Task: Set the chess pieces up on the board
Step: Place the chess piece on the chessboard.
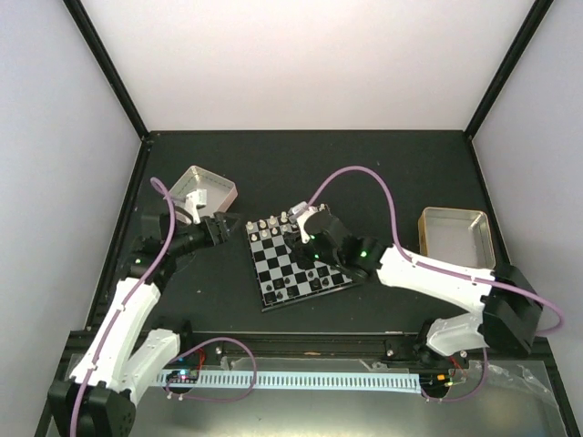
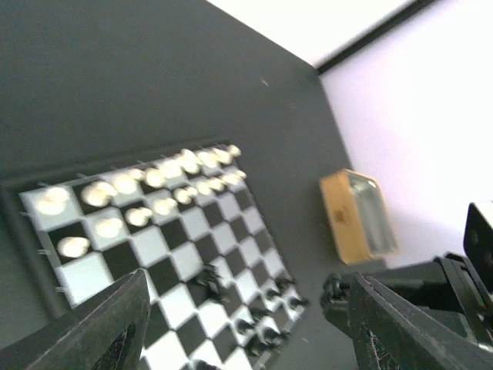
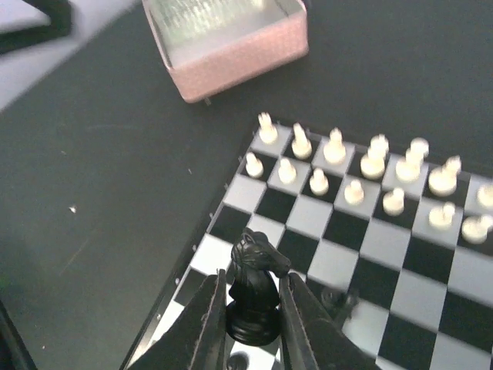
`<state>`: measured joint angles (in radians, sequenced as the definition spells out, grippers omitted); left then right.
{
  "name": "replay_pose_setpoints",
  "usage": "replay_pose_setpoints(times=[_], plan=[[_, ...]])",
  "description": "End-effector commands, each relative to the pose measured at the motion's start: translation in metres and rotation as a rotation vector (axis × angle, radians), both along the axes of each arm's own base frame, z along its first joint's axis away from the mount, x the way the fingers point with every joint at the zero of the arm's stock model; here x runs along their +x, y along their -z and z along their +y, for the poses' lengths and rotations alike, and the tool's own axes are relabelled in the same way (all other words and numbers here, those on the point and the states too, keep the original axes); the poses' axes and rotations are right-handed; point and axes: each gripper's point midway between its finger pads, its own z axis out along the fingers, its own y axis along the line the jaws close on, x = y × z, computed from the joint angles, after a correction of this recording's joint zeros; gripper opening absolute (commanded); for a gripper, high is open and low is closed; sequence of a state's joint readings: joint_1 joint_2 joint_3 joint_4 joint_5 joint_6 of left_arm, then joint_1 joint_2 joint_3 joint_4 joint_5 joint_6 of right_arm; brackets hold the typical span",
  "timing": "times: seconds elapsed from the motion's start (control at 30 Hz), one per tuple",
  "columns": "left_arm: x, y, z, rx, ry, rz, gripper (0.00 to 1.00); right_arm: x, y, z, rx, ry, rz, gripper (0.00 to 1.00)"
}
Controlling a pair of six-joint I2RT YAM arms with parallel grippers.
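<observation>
The board (image 1: 273,273) lies tilted in mid-table, with cream chess pieces (image 1: 282,221) in two rows along its far side and black ones (image 1: 314,284) along its near edge. My right gripper (image 3: 252,276) is shut on a black knight (image 3: 254,297), held upright just over the squares by the board's (image 3: 254,196) left edge; its shadow falls below it. The cream rows (image 3: 354,169) stand beyond. My left gripper (image 1: 235,223) hovers open and empty left of the board, its fingers (image 2: 115,331) framing the board (image 2: 177,247), where black pieces (image 2: 266,327) look blurred.
A pink-sided metal tray (image 1: 205,189) sits behind the left gripper, seen close beyond the board's corner as the pink tray (image 3: 231,35). A tan-sided tray (image 1: 453,235) stands at the right, showing as the tan tray (image 2: 358,216). Dark frame posts bound the table.
</observation>
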<state>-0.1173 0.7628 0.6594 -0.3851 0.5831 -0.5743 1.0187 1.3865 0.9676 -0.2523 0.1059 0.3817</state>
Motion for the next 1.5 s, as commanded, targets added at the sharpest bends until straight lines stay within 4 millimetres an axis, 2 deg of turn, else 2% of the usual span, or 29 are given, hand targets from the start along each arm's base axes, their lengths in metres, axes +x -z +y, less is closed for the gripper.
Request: replay_pose_setpoints(times=[0.0, 0.13, 0.23, 0.43, 0.6, 0.93, 1.03, 1.1, 1.23, 1.37, 1.47], plan=[[-0.014, -0.029, -0.048, -0.198, 0.271, 0.002, 0.72, 0.005, -0.051, 0.008, 0.134, -0.100, -0.263, 0.15], [-0.027, -0.032, -0.084, -0.239, 0.433, 0.049, 0.72, -0.010, -0.062, 0.006, 0.187, -0.198, -0.363, 0.15], [-0.034, -0.035, -0.103, -0.255, 0.510, 0.071, 0.72, -0.016, -0.064, 0.005, 0.182, -0.237, -0.400, 0.15], [-0.040, -0.032, -0.120, -0.288, 0.592, 0.123, 0.66, -0.021, -0.062, 0.004, 0.159, -0.285, -0.431, 0.16], [-0.041, -0.023, -0.127, -0.270, 0.615, 0.165, 0.48, -0.021, -0.059, 0.003, 0.130, -0.300, -0.440, 0.16], [-0.037, -0.013, -0.128, -0.232, 0.603, 0.182, 0.12, -0.025, -0.051, 0.007, 0.114, -0.328, -0.403, 0.17], [-0.036, -0.011, -0.127, -0.218, 0.599, 0.176, 0.03, -0.027, -0.049, 0.008, 0.114, -0.339, -0.390, 0.17], [-0.035, -0.011, -0.127, -0.214, 0.601, 0.170, 0.01, -0.028, -0.048, 0.008, 0.113, -0.342, -0.381, 0.17], [-0.035, -0.011, -0.127, -0.198, 0.601, 0.150, 0.02, -0.026, -0.046, 0.006, 0.115, -0.314, -0.358, 0.27], [-0.033, -0.010, -0.125, -0.177, 0.589, 0.131, 0.02, -0.022, -0.047, 0.001, 0.124, -0.257, -0.325, 0.48], [-0.027, -0.003, -0.120, -0.123, 0.539, 0.119, 0.01, -0.022, -0.048, -0.005, 0.135, -0.221, -0.299, 0.59]])
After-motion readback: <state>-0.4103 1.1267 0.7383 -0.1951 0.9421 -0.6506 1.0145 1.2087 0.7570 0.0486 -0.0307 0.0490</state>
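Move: In mid-air over the board, the right fingers still hold the black knight, about 12 cm to the right of the open left hand, 2 cm back and 5 cm lower. The left gripper, where the knight is to go, is thus some 12 cm left of the right hand, 2 cm ahead and 5 cm above. From the right hand, the lying black piece is 2 cm ahead, 2 cm right and 14 cm below, and the white pieces are about 10 cm straight ahead, 14 cm below. The pink basket is about 13 cm ahead of the left hand, 10 cm left and 19 cm below. Swinging about 12 cm right and 4 cm back, the left hand turns some 30 degrees clockwise to meet the black knight, then shuts its open fingers on the head end. Meanwhile the right hand lifts the knight about 5 cm and draws slightly back, tilting its fingertips up some 20 degrees; it settles a little lower, then opens to let go of the lower part. ##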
